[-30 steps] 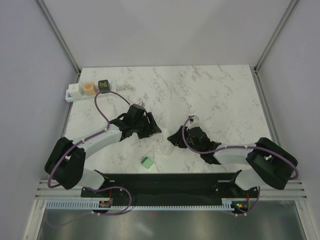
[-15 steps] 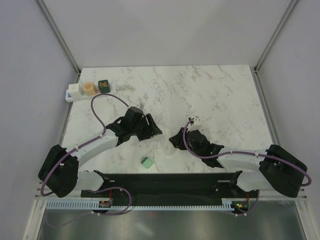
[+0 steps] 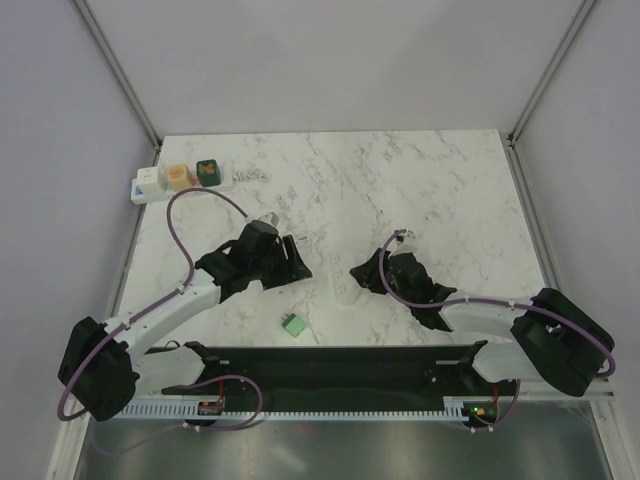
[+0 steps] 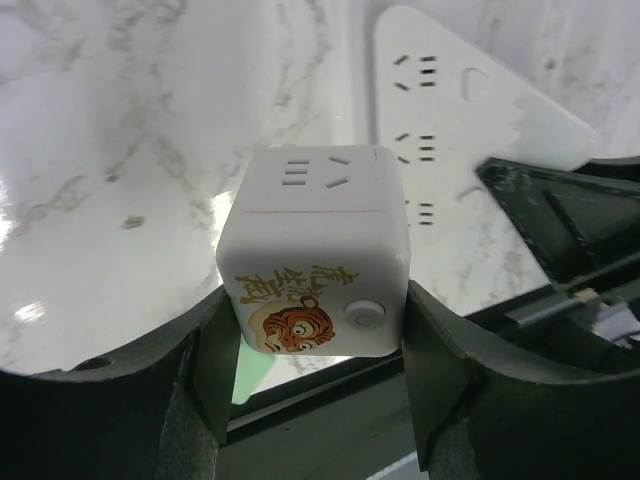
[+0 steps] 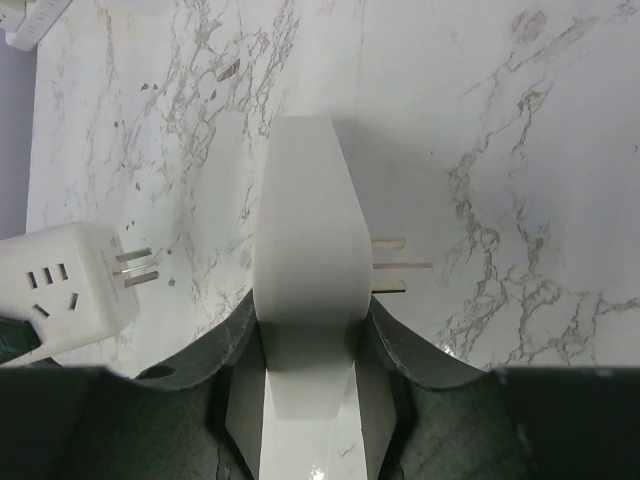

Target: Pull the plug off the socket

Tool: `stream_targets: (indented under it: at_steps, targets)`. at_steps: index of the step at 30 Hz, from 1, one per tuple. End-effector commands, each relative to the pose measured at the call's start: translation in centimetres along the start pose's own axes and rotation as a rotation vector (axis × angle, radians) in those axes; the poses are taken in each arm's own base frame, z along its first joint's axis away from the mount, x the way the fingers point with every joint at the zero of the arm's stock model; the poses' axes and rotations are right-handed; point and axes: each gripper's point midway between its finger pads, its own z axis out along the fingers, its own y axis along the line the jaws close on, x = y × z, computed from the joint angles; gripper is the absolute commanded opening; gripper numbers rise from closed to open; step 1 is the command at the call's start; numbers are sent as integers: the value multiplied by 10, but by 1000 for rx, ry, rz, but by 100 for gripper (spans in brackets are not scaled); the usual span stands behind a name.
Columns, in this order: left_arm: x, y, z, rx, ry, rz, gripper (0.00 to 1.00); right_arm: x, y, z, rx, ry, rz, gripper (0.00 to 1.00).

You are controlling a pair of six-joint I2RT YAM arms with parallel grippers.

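The plug is a white cube with a tiger picture and three bare prongs. My left gripper is shut on its sides. The socket is a narrow white block with three sets of outlet holes. It stands upright on the table, with my right gripper shut on it. The plug hangs to the left of the socket, a clear gap between them. In the top view my left gripper covers the plug. My right gripper faces it.
A small green cube lies on the marble near the front rail. At the back left corner lies a white power strip carrying an orange block and a dark green one. A small grey item lies beside it.
My left gripper has drawn back to the left with the plug. The right gripper has shifted slightly right, so the gap between the two has widened.
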Motion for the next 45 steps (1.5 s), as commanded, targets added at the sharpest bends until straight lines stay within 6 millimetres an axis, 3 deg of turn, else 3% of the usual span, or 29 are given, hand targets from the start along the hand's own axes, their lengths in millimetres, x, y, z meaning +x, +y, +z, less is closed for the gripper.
stream_targets:
  at_steps: [1,4,11,17,21,23,26,27,28,34,39,41,44,45]
  targets:
    - [-16,36,-18,-230,-57,83,2,18,-42,-2,155,82,-135,0]
    - [-19,57,-20,-360,-58,101,2,12,-52,-5,210,63,-175,0]
    - [-19,93,-24,-665,-42,195,2,8,-39,0,188,87,-203,0]
    - [-10,85,-11,-747,-35,299,2,8,-40,-1,191,88,-207,0]
    - [-1,93,-1,-811,-5,371,4,14,-41,-1,179,103,-201,0]
    - [4,94,5,-827,15,388,12,16,-43,0,178,100,-191,0]
    - [11,91,12,-837,40,410,33,15,-40,0,172,95,-175,0]
    - [12,89,12,-836,40,414,51,15,-39,0,169,98,-173,0]
    - [12,86,12,-830,38,415,57,14,-36,1,161,97,-167,0]
    - [7,44,15,-704,38,368,100,7,-28,1,183,149,-173,0]
    - [1,6,2,-570,14,341,100,-3,-31,3,188,174,-142,0]
    - [-1,-1,-6,-524,-31,338,100,-10,-30,10,176,151,-158,0]
    - [4,5,-20,-492,-77,328,100,-8,-33,20,165,157,-170,0]
    - [4,2,-34,-441,-91,306,100,-8,-32,23,162,171,-142,0]
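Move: The left hand already holds the pulled-off white plug; the bare patch of table it is taken to lies about 5 cm to its left, level fore and aft, some 8 cm below. The green plug lies roughly 8 cm back and 4 cm left, at table height; the socket in the right fingers is about 7 cm to the right and 4 cm lower. From the right hand that patch is some 12 cm left and slightly back. The left hand carries the white plug away from the socket, about 7 cm left while sinking some 6 cm to the table and rolling about 55 degrees so the fingers swing from rightward to down-left, then opens wide, draws back right and climbs clear, rolling partly back. The right hand keeps its grip on the socket and shifts forward at the end. ##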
